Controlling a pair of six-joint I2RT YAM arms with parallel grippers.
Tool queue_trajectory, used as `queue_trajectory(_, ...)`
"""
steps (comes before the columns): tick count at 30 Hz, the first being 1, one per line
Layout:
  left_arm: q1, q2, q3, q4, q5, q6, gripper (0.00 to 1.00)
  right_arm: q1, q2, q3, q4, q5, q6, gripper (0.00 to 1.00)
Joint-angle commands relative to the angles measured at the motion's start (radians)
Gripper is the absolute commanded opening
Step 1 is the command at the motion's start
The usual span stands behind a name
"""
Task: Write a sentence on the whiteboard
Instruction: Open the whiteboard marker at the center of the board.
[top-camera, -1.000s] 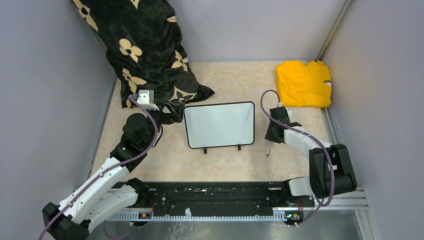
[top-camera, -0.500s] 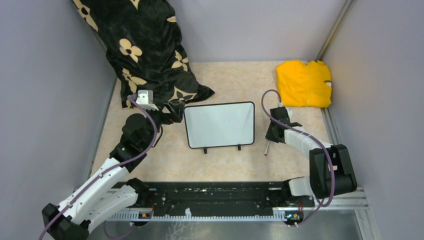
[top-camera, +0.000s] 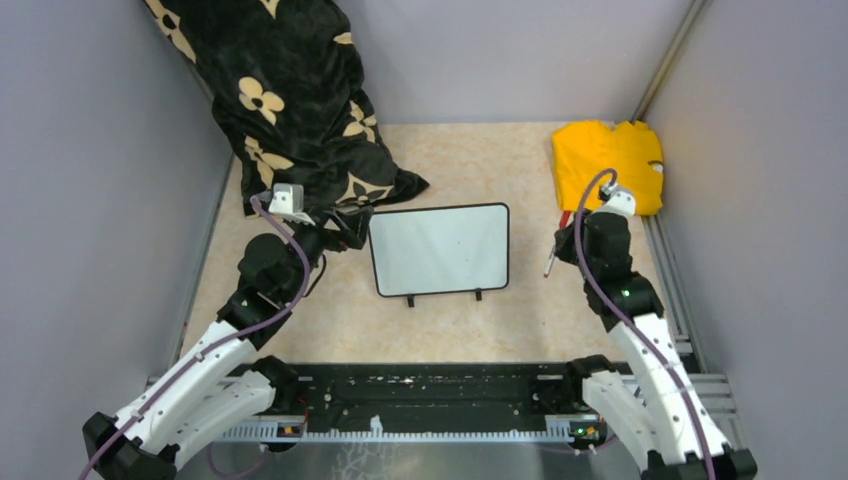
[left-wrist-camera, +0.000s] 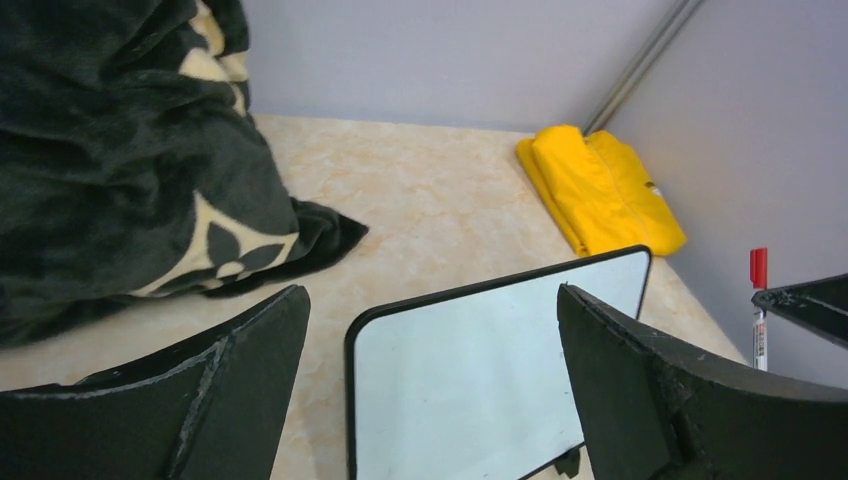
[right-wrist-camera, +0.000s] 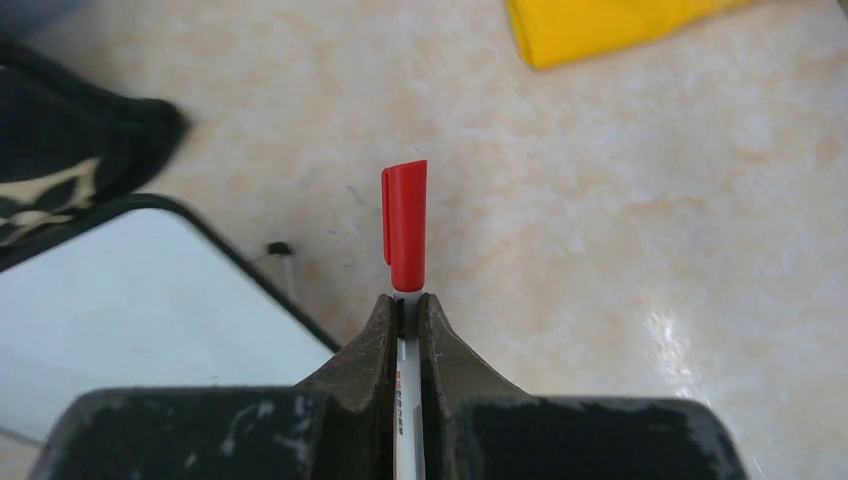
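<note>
The whiteboard stands propped up in the middle of the table, black-framed, its two small feet toward me. Its face is blank white; no sentence shows on it. My left gripper hovers at the board's left edge, open wide, its fingers either side of the board's near corner in the left wrist view. My right gripper is to the right of the board, shut on a white marker with a red cap. The capped marker also shows upright in the left wrist view.
A black blanket with cream flowers is heaped at the back left, its hem close to the board's far left corner. A folded yellow cloth lies at the back right, just beyond my right wrist. Grey walls close in on three sides.
My right gripper shut on the marker lying right of the board, lifted it and swung back toward the yellow cloth. The left arm has hardly moved.
</note>
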Motion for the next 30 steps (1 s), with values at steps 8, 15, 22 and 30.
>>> queue_trajectory(8, -0.015, 0.017, -0.041, 0.271, 0.650, 0.002, 0.99, 0.154, -0.210, 0.109, 0.184, -0.673, -0.184, 0.00)
queue_trajectory(15, -0.015, 0.097, -0.002, 0.414, 0.931, -0.223, 0.99, 0.315, -0.156, 0.092, 0.347, -0.768, -0.136, 0.00)
queue_trajectory(22, -0.016, 0.134, 0.014, 0.445, 0.953, -0.311, 0.99, 0.548, -0.035, 0.048, 0.554, -0.667, -0.121, 0.00)
queue_trajectory(30, -0.016, 0.184, 0.020, 0.468, 0.998, -0.373, 0.99, 0.633, 0.063, 0.038, 0.672, -0.621, -0.107, 0.00)
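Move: The right hand already pinches the marker just below its red cap. The whiteboard's middle lies about 27 cm to its left, 4 cm ahead and some 14 cm below. The open left gripper waits about 40 cm to its left, 1 cm ahead and 12 cm higher; the yellow cloth lies 23 cm ahead, 12 cm right and 16 cm below. From the left hand, the marker is about 40 cm to the right, 1 cm back and 12 cm lower. Swing the right hand some 26 cm left over the whiteboard, rising and drawing back about 11 cm each, and turn it roughly 70 degrees counter-clockwise while keeping the pinch on the marker's white body. Meanwhile bring the left gripper right and back, turning clockwise to face the red cap, its fingers staying wide open and not yet gripping. ##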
